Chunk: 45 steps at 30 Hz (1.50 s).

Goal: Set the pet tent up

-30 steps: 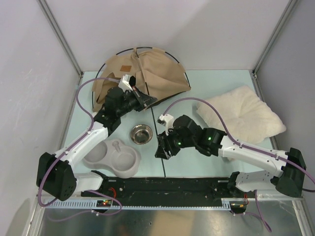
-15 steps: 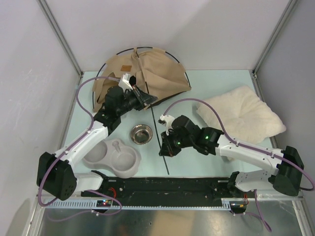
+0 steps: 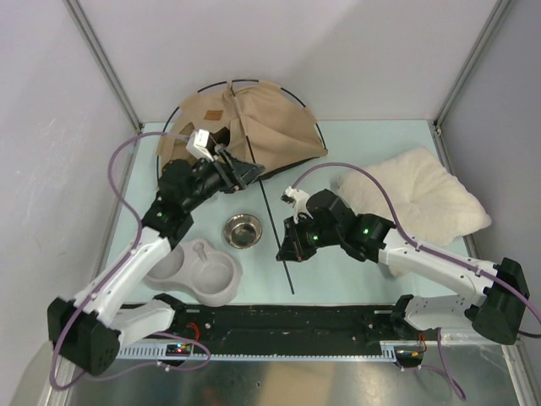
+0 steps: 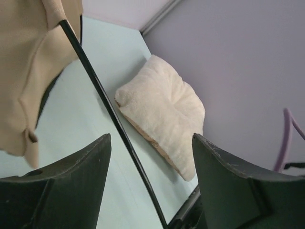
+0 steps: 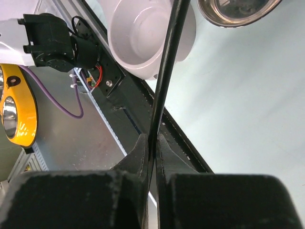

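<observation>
The pet tent [image 3: 254, 123] lies collapsed at the back of the table, tan fabric [image 4: 26, 71] with a brown label patch. One thin black pole [image 3: 272, 224] runs from it toward the near edge. My right gripper [image 3: 286, 252] is shut on this pole [image 5: 167, 71] near its free end; in the right wrist view the gripper [image 5: 152, 139] pinches it between both pads. My left gripper [image 3: 241, 173] hovers open at the tent's front edge. In the left wrist view the pole [image 4: 112, 119] passes untouched between the spread fingers of the gripper [image 4: 151, 138].
A cream fluffy pillow [image 3: 418, 199] lies at the right. A steel bowl [image 3: 243, 230] sits mid-table beside a grey double pet bowl [image 3: 194, 275] at the near left. The black base rail [image 3: 287, 321] runs along the near edge.
My right gripper has shut on the pole and shifted a little right. My left gripper has opened, let go of the pole, and drawn back to the left.
</observation>
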{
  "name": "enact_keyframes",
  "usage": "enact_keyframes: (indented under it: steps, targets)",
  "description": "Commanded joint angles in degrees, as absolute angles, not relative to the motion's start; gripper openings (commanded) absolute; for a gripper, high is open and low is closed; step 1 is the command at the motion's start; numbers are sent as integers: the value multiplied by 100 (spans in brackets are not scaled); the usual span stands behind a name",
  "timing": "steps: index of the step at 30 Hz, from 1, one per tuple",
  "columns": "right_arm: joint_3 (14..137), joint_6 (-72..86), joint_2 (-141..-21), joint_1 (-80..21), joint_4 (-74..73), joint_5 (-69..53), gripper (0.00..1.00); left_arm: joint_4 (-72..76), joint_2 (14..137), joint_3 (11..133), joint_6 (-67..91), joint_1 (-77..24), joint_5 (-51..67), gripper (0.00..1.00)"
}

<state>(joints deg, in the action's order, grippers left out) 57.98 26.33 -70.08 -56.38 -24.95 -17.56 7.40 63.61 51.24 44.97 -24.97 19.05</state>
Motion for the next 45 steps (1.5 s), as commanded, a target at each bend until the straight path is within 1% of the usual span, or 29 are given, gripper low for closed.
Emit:
enact_keyframes:
  steps: [1, 3, 5, 8, 10, 15, 21, 28, 32, 36, 43, 45]
  targets:
    - [5844, 2657, -6864, -5489, -2128, -1955, 0, 588, 5468, 4869, 3681, -2367, 1205, 70]
    - [5845, 2684, -6875, -5442, -2037, -2011, 0, 323, 5162, 4753, 3335, -2358, 793, 64]
    - [5849, 2701, -6882, -5408, -1973, -2065, 0, 4, 4947, 4623, 3044, -2354, 436, 61]
    - [5857, 2714, -6891, -5377, -1908, -2131, 0, -193, 4860, 4370, 2795, -2357, 256, 60]
    - [5876, 2722, -6908, -5365, -1890, -2163, 0, -182, 4948, 4246, 2742, -2374, 257, 61]
    - [5912, 2728, -6936, -5328, -1830, -2252, 0, -57, 5623, 4224, 2535, -2497, 270, 65]
    - [5917, 2708, -6930, -5313, -1816, -2266, 0, 465, 6412, 4455, 2285, -2578, 72, 68]
    - [5924, 2666, -6918, -5312, -1855, -2316, 0, 687, 7033, 4837, 2097, -2575, 28, 63]
    - [5921, 2663, -6928, -5329, -1853, -2314, 0, 715, 7158, 4893, 2038, -2580, -226, 56]
    - [5924, 2657, -6913, -5330, -1841, -2309, 0, 720, 7266, 4933, 2045, -2575, -139, 41]
    - [5916, 2641, -6918, -5321, -1817, -2358, 0, 721, 7372, 4924, 2141, -2577, -45, 28]
    - [5918, 2636, -6911, -5325, -1808, -2367, 0, 727, 7367, 4920, 2133, -2578, -64, 21]
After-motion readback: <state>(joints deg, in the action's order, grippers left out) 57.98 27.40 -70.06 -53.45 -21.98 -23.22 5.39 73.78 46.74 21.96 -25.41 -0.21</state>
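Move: The tent's near fabric corner, with its narrow sleeve tip, lies about 6 cm ahead of my left hand, 5 cm to its left and some 13 cm below. The pole slants past between my open left fingers, roughly 2 cm ahead, 2 cm right and 4 cm down; the steel bowl is on the table about 3 cm back, 5 cm left and 27 cm lower. From my right hand the corner is some 20 cm ahead and 9 cm left, about level. With the left hand already open around the pole, I back and lift clear, swinging about 6 cm left, then drop some 15 cm and reach forward to the tent's fabric corner. On the way I roll the hand's left side up about 30 degrees, turning slightly counter-clockwise, and close my fingers around the sleeve tip. My right hand keeps its grip on the pole's lower part, easing up just over a centimetre. ##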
